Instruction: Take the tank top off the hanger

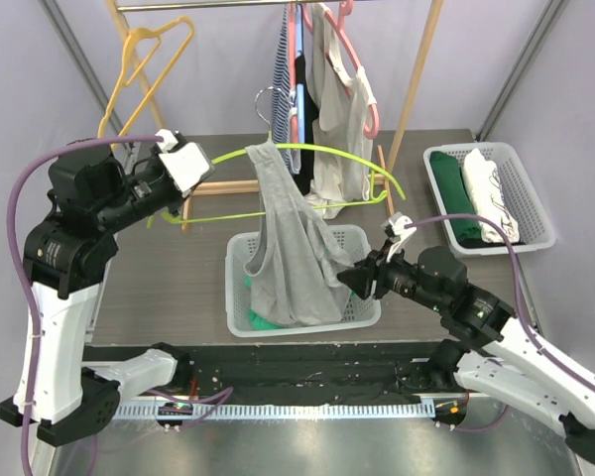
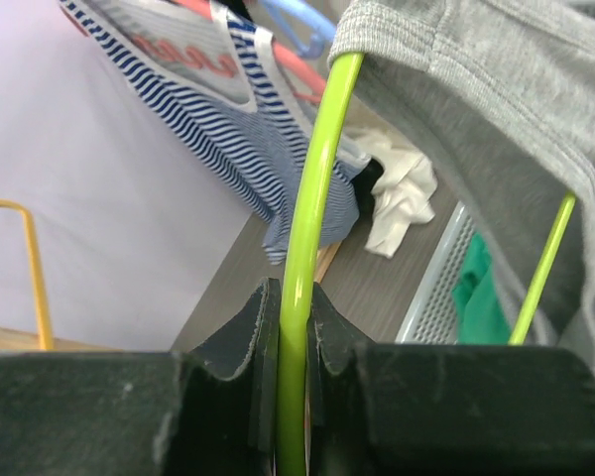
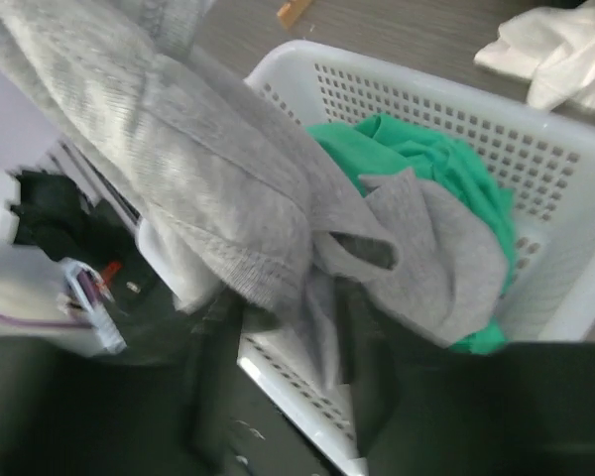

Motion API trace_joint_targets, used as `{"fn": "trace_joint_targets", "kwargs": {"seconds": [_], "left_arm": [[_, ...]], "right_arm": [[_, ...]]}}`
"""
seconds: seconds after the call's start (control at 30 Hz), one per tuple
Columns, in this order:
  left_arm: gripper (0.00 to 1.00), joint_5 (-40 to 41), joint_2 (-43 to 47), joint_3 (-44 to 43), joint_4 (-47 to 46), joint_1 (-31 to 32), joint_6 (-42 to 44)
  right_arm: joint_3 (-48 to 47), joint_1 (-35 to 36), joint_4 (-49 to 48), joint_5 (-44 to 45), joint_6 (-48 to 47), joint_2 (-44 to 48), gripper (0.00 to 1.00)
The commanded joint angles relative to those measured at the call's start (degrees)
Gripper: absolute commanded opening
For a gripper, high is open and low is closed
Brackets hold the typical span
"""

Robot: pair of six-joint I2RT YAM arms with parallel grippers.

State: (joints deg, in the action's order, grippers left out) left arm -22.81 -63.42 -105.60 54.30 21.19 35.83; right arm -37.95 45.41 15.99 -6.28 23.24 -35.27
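A grey tank top [image 1: 288,248] hangs by one strap from a lime-green hanger [image 1: 347,157] and drapes down into a white basket [image 1: 362,238]. My left gripper [image 1: 185,164] is shut on the hanger's left end; in the left wrist view the green rod [image 2: 312,198] runs between the pads at my left gripper [image 2: 296,307], with the tank top [image 2: 496,109] over it. My right gripper [image 1: 349,279] is at the tank top's lower right edge. In the right wrist view my right gripper [image 3: 297,347] has its jaws apart, and a fold of the tank top [image 3: 208,169] hangs loosely between them.
A green garment [image 3: 426,159] lies in the basket [image 3: 426,94]. A second white basket [image 1: 535,198] with folded clothes stands at the right. Behind it all, a wooden rack carries more clothes [image 1: 327,99], a striped top [image 2: 248,119] and a yellow hanger [image 1: 144,59].
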Motion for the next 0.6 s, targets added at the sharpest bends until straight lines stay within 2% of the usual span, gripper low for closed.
{"fn": "trace_joint_targets", "kwargs": {"seconds": [0.0,0.03,0.07,0.17,0.23,0.27,0.33,0.4,0.43,0.57], "left_arm": [[0.00,-5.14,1.89,2.66,-8.77,-0.10,-10.07],[0.00,-4.97,2.76,3.64,-9.12,-0.18,-10.26],[0.00,-4.88,3.56,5.13,-10.43,-0.10,-10.08],[0.00,-5.06,8.55,13.91,-13.52,0.17,-2.20],[0.00,-2.18,10.94,19.61,-15.27,0.69,6.73],[0.00,-0.59,12.77,21.12,-16.32,0.61,8.62],[0.00,2.40,14.11,24.28,-18.43,0.69,13.53],[0.00,2.07,16.04,25.96,-18.44,0.69,17.41],[0.00,1.72,16.65,27.89,-18.88,0.61,21.95],[0.00,6.61,18.33,31.51,-24.06,0.78,27.44]], "right_arm": [[-13.34,6.27,3.50,11.89,-12.32,-1.82,0.60],[-14.94,6.45,4.39,13.74,-13.13,-2.69,0.64],[-16.52,6.45,5.10,13.93,-13.75,-3.83,0.71],[-21.80,6.45,7.47,11.49,-16.38,-5.51,0.74],[-24.88,6.45,9.06,8.41,-18.57,-5.78,0.75],[-26.02,6.45,11.06,3.96,-19.46,-6.47,0.75],[-29.10,6.45,12.83,1.64,-21.12,-7.44,0.75],[-31.65,6.45,14.51,0.57,-22.19,-8.94,0.75],[-32.26,6.45,14.42,0.05,-22.63,-9.29,0.75],[-36.22,6.45,18.97,-11.36,-22.98,-13.68,0.75]]}}
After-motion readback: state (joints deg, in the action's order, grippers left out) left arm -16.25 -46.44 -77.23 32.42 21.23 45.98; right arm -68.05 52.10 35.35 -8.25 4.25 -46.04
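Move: The gray tank top still hangs by one strap loop on the green hanger, roughly 17 cm left of my right hand, 12 cm ahead and 22 cm higher. The hanger's free right end is some 5 cm ahead, 5 cm to the right and 20 cm above that hand; the basket's middle is about 6 cm ahead, 10 cm left and 14 cm below. From my left hand, gripping the hanger, the loop is about 10 cm right, 4 cm ahead, about level. My right hand, already parting on the bunched lower cloth, opens wide, comes free of the tank top and climbs about 11 cm towards the height of the hanger, then eases back slightly as its fingers tip up and swing left. My left hand keeps its grip on the green hanger, dipping some 4 cm, then rising a little and shifting left while its fingers tip up roughly 15 degrees. ##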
